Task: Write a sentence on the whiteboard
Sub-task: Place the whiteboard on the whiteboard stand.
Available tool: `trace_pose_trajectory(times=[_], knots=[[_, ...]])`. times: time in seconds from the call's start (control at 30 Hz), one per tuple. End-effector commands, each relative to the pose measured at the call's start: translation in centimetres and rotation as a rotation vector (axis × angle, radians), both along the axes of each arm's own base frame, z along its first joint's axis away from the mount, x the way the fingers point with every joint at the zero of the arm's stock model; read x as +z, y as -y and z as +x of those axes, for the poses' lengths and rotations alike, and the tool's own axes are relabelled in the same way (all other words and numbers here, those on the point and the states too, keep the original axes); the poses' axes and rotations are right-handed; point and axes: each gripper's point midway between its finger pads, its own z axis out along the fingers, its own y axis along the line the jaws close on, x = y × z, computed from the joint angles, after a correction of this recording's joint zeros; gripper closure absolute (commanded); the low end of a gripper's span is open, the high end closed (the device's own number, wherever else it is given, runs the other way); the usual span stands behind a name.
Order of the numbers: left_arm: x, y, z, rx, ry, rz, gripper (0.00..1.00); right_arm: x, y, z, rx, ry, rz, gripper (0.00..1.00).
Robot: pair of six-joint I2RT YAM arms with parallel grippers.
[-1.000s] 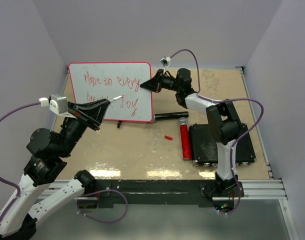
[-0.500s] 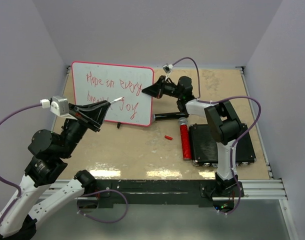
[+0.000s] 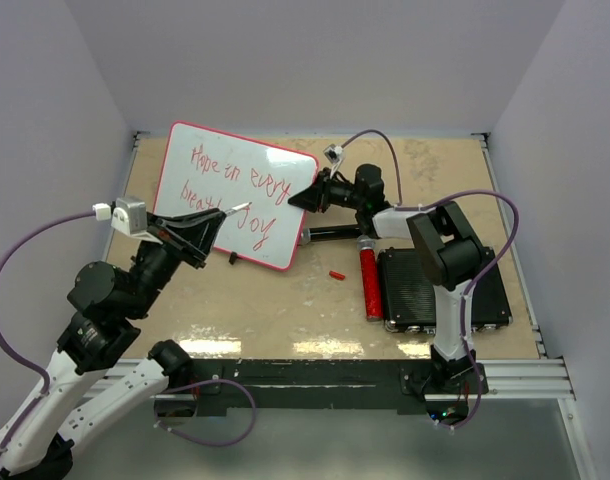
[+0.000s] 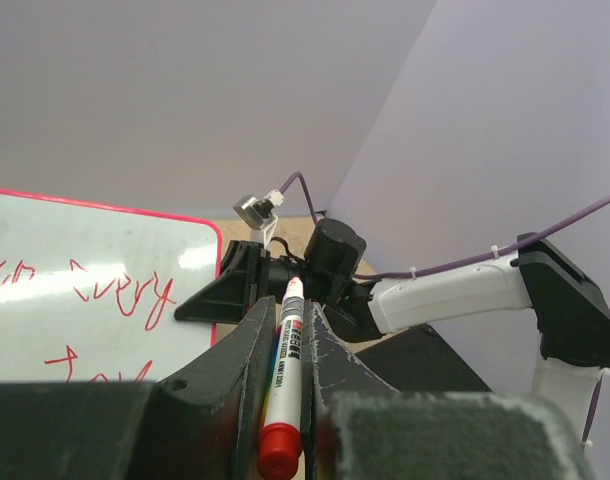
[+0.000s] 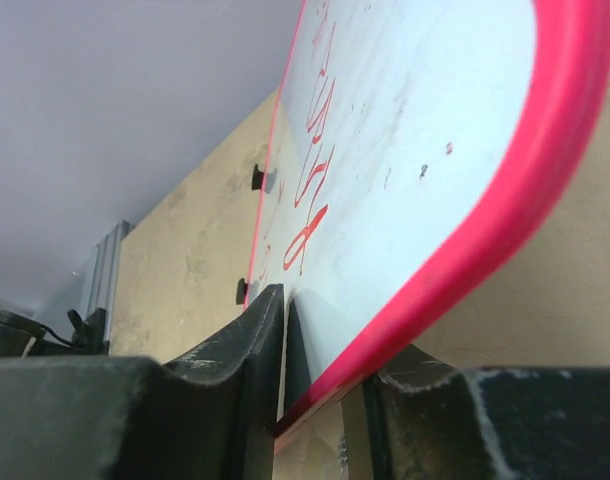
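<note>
The whiteboard [image 3: 235, 195], white with a thin red frame, sits tilted at the back left of the table. The sentence [image 3: 240, 182] runs across it in two lines of red handwriting. My left gripper [image 3: 217, 215] hovers in front of the board's lower middle, shut on a red marker [image 4: 288, 350] whose tip points forward. My right gripper [image 3: 303, 198] is at the board's right edge. In the right wrist view that red edge [image 5: 455, 240] passes between the slightly parted jaws [image 5: 335, 330], with a sliver of space on each side.
A black ribbed case [image 3: 440, 290] lies at the right with a red cylinder [image 3: 370, 285] along its left side. A small red cap [image 3: 336, 273] and a black rod [image 3: 335, 232] lie near the board's lower right corner. Walls close in on three sides.
The whiteboard has swung clockwise and shifted right, from square-on to tilted. The right gripper followed its edge downward and its jaws have eased apart. The left arm has dipped a little with the marker.
</note>
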Motion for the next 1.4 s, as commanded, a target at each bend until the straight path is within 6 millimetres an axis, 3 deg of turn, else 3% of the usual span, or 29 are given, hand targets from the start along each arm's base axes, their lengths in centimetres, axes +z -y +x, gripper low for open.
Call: trace_pose_trajectory(times=[0.0,0.27,0.53,1.0,1.37], knots=[[0.5,0.0,-0.3,-0.015,0.019,-0.041,1.00,3.4,-0.1,-0.7,0.025,0.170,-0.008,0.69],[0.0,-0.2,-0.7,-0.018,0.017,-0.053,1.00,1.4,0.3,-0.6,0.010,0.156,-0.071,0.62],[-0.4,0.1,-0.5,-0.028,0.013,-0.059,1.00,0.1,0.7,-0.5,-0.006,0.149,-0.119,0.47],[-0.5,0.4,-0.5,-0.037,0.017,-0.066,1.00,0.6,1.6,-1.3,0.004,0.176,-0.156,0.25],[-0.8,1.4,-0.2,-0.070,0.027,-0.033,1.00,1.8,3.5,-3.2,0.048,0.247,-0.261,0.19]])
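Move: At the whiteboard's right edge, the right hand still has the rim between its fingers; the board's middle is about 17 cm to its left, straight ahead 0 and nearly level. The black microphone lies some 7 cm back and 8 cm right, the red microphone about 18 cm back and 15 cm right, both roughly 8 cm below. From the left hand the board's middle is about 22 cm ahead, straight in line, 25 cm below. Opening its already loosening fingers wide, the right hand lets go of the whiteboard's right rim. It sinks about 2.5 cm, then rises about as much again while backing off some 3.5 cm to its right and back towards its base, the fingertips tipping down about 10 degrees. The left hand sinks some 1.5 cm, keeping its hold on the marker. ##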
